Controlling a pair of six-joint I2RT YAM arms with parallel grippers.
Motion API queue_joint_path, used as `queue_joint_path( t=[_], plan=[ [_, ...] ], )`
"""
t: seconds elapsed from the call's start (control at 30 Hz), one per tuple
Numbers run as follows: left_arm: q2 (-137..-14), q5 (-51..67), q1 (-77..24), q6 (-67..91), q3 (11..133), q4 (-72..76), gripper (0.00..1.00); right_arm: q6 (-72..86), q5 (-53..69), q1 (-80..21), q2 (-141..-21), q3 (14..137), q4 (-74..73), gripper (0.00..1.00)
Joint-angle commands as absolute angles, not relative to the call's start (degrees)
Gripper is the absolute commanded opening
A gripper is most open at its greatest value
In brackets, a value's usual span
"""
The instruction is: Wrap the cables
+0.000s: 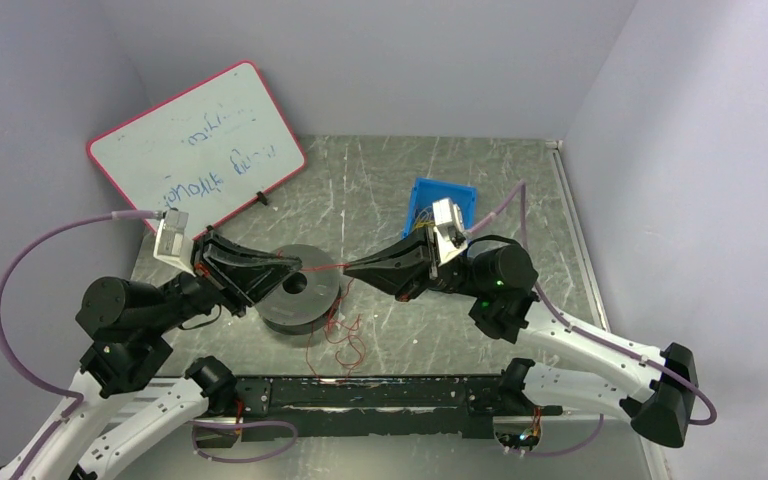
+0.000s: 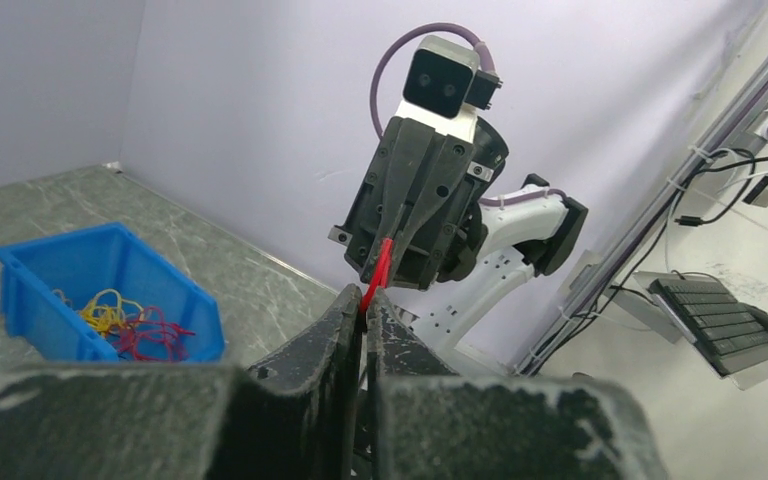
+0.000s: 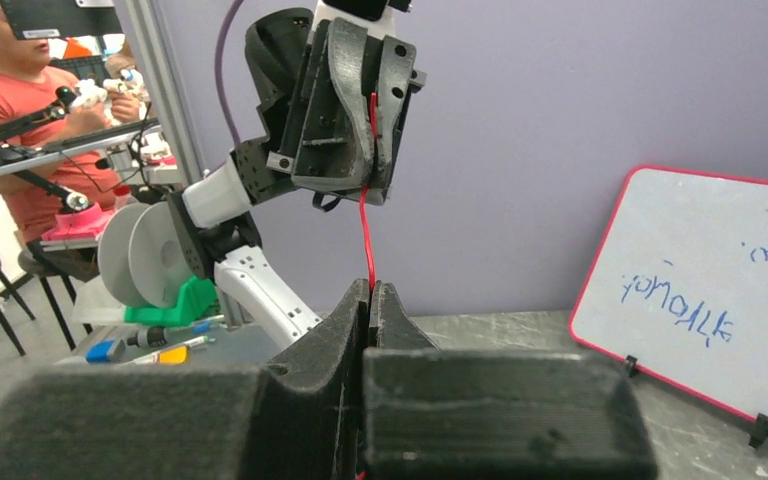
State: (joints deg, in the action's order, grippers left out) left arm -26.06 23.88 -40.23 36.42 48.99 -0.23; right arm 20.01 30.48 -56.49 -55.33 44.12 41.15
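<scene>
A thin red cable runs taut between my two grippers, high above a dark grey spool. More of this cable lies in loose kinked loops on the table in front of the spool. My left gripper is shut on one end of the taut stretch. In the left wrist view its tips pinch the red cable. The right gripper is shut on the other end; its tips clamp the cable, which rises to the left gripper's fingers.
A blue bin with a tangle of coloured wires stands behind the right gripper. A red-framed whiteboard leans at the back left. A black rail runs along the near edge between the arm bases.
</scene>
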Motion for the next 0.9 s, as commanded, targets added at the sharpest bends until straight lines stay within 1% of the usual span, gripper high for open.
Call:
queue_joint_path(
  t=[0.0,0.07,0.2,0.27,0.4,0.57,0.73,0.87],
  plan=[
    [-25.36,21.7,-40.12,35.76,49.33,-0.16,0.15,18.06,29.09,-56.73,-54.84,45.08,39.02,0.0],
    [-25.4,20.7,-40.08,35.44,49.66,-1.13,0.24,17.78,27.88,-56.75,-54.76,44.73,38.12,0.0],
    [-25.26,15.29,-40.14,33.79,51.63,-6.79,0.45,16.83,23.36,-56.77,-54.16,44.65,34.73,0.0],
    [-24.99,11.35,-40.15,33.19,52.52,-10.6,0.53,15.96,20.09,-56.76,-54.16,45.89,30.11,0.0],
    [-24.24,3.5,-40.17,32.47,53.79,-17.56,0.64,14.33,12.23,-56.74,-53.99,48.17,21.23,0.0],
    [-23.94,-3.75,-40.08,31.81,55.31,-25.57,0.71,11.14,4.02,-56.76,-53.34,50.59,10.54,0.0],
    [-25.18,-7.54,-40.11,30.7,56.6,-30.41,0.74,7.98,-1.85,-56.72,-52.28,53.29,-0.07,0.0],
    [-28.94,-9.44,-40.14,30.42,58.36,-35.31,0.76,7.11,-7.83,-56.69,-51.12,55.38,-9.52,0.0]
  ],
)
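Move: Between the two closed fingertips a short span of red cable is stretched, its middle some 3 cm to the right of the left hand and 3 cm to the left of the right. From the left hand, the grey spool lies about 12 cm ahead, 5 cm left and 40 cm below; the loose red coils are around 2 cm ahead, 5 cm right and 42 cm below. From the right hand, the blue box is roughly 27 cm ahead, 17 cm right and 39 cm below. Letting go of the red cable, the left hand opens wide and draws off forward, down and left, about 6 cm each way, its fingers swinging some 30 degrees counter-clockwise and dipping. The right hand stays pinched on the cable and carries it some 9 cm forward and 7 cm down, drifting a little right towards the blue box, turning about 30 degrees clockwise as its fingers tip down. ##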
